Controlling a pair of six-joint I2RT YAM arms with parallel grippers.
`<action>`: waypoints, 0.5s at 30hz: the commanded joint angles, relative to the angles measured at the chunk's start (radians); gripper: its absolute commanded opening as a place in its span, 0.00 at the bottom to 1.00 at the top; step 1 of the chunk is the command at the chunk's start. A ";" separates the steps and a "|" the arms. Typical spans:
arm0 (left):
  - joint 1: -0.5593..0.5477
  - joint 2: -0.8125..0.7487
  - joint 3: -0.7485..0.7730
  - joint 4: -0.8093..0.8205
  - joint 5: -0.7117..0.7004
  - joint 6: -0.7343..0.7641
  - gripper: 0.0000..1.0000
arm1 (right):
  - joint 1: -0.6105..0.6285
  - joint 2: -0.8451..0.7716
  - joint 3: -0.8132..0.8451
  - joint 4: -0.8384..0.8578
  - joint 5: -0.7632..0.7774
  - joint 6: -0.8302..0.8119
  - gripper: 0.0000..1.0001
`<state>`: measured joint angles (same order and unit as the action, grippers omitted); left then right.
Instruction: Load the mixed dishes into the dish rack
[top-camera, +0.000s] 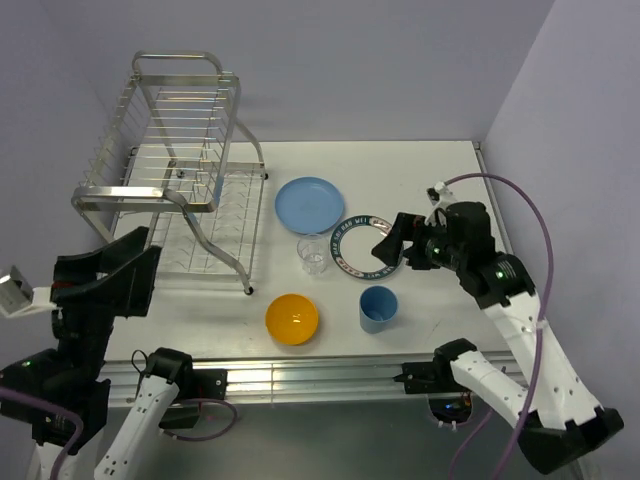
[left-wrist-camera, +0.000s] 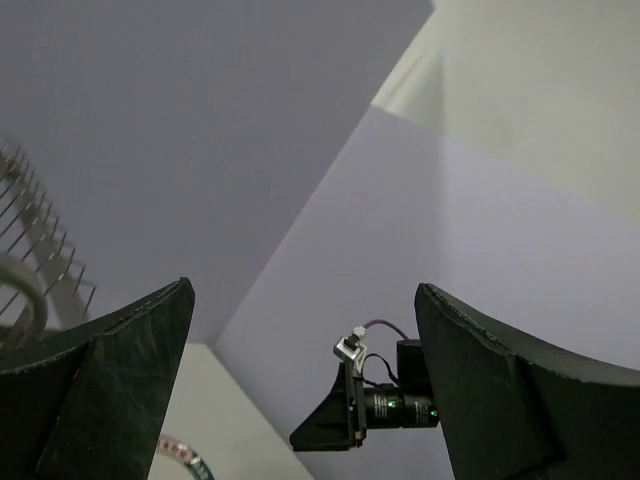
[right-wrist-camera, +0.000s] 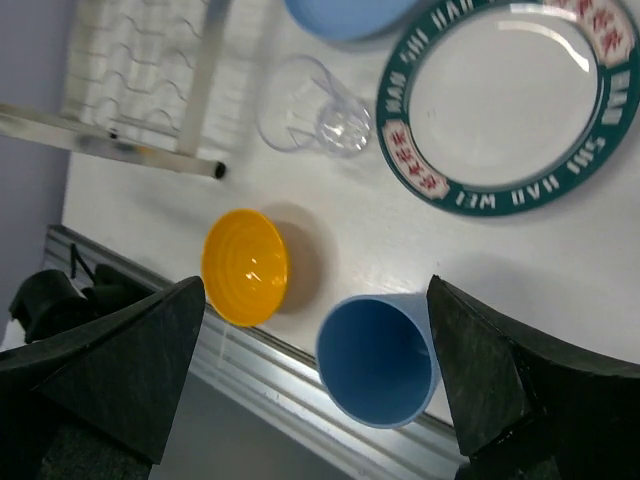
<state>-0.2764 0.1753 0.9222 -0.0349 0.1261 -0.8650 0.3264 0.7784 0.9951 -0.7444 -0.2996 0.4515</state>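
Observation:
The silver wire dish rack (top-camera: 175, 170) stands at the table's far left. On the table lie a light-blue plate (top-camera: 309, 204), a white plate with a teal lettered rim (top-camera: 362, 246), a clear glass (top-camera: 312, 254), an orange-yellow bowl (top-camera: 292, 318) and a blue cup (top-camera: 378, 308). My right gripper (top-camera: 397, 243) is open and empty, hovering above the lettered plate's right side. Its wrist view shows the cup (right-wrist-camera: 380, 360), bowl (right-wrist-camera: 245, 266), glass (right-wrist-camera: 310, 118) and lettered plate (right-wrist-camera: 505, 105) below. My left gripper (top-camera: 125, 270) is open and empty, raised at the near left, in front of the rack.
The table's near edge has an aluminium rail (top-camera: 320, 375). Purple walls close in the back and right. The left wrist view shows rack wires (left-wrist-camera: 35, 270) and the right arm's wrist (left-wrist-camera: 385, 400) across the table.

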 joint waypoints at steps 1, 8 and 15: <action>0.014 0.056 0.073 -0.275 -0.042 -0.077 0.99 | -0.006 0.080 0.036 -0.091 0.013 0.007 1.00; 0.049 0.058 0.152 -0.621 -0.120 -0.144 0.99 | 0.089 0.235 0.137 -0.145 0.100 -0.063 1.00; 0.054 0.148 0.214 -0.885 -0.198 -0.313 0.99 | 0.210 0.401 0.300 -0.124 0.090 -0.085 1.00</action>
<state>-0.2291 0.2729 1.0966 -0.7521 0.0010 -1.0637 0.5163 1.1301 1.2350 -0.8982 -0.1818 0.3946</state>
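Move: Some 15 cm to the left of the right hand and 10 cm farther out stands the clear glass, about 21 cm lower; the patterned plate lies about 16 cm straight ahead, and the blue cup 6 cm back and 2 cm to the right. From the left hand the orange bowl is roughly 6 cm ahead, 13 cm right and a good 48 cm below, with the rack's near leg foot 14 cm straight ahead. Swinging down from high in front of the rack, the open left hand sinks about 10 cm and comes some 4 cm forward, towards the bowl's height, its upward-pointing fingers tipping down roughly 40 degrees to nearly level. The open right hand first dips above the cup and plate, then climbs part way back while sweeping left and a little forward towards the glass, touching nothing. ##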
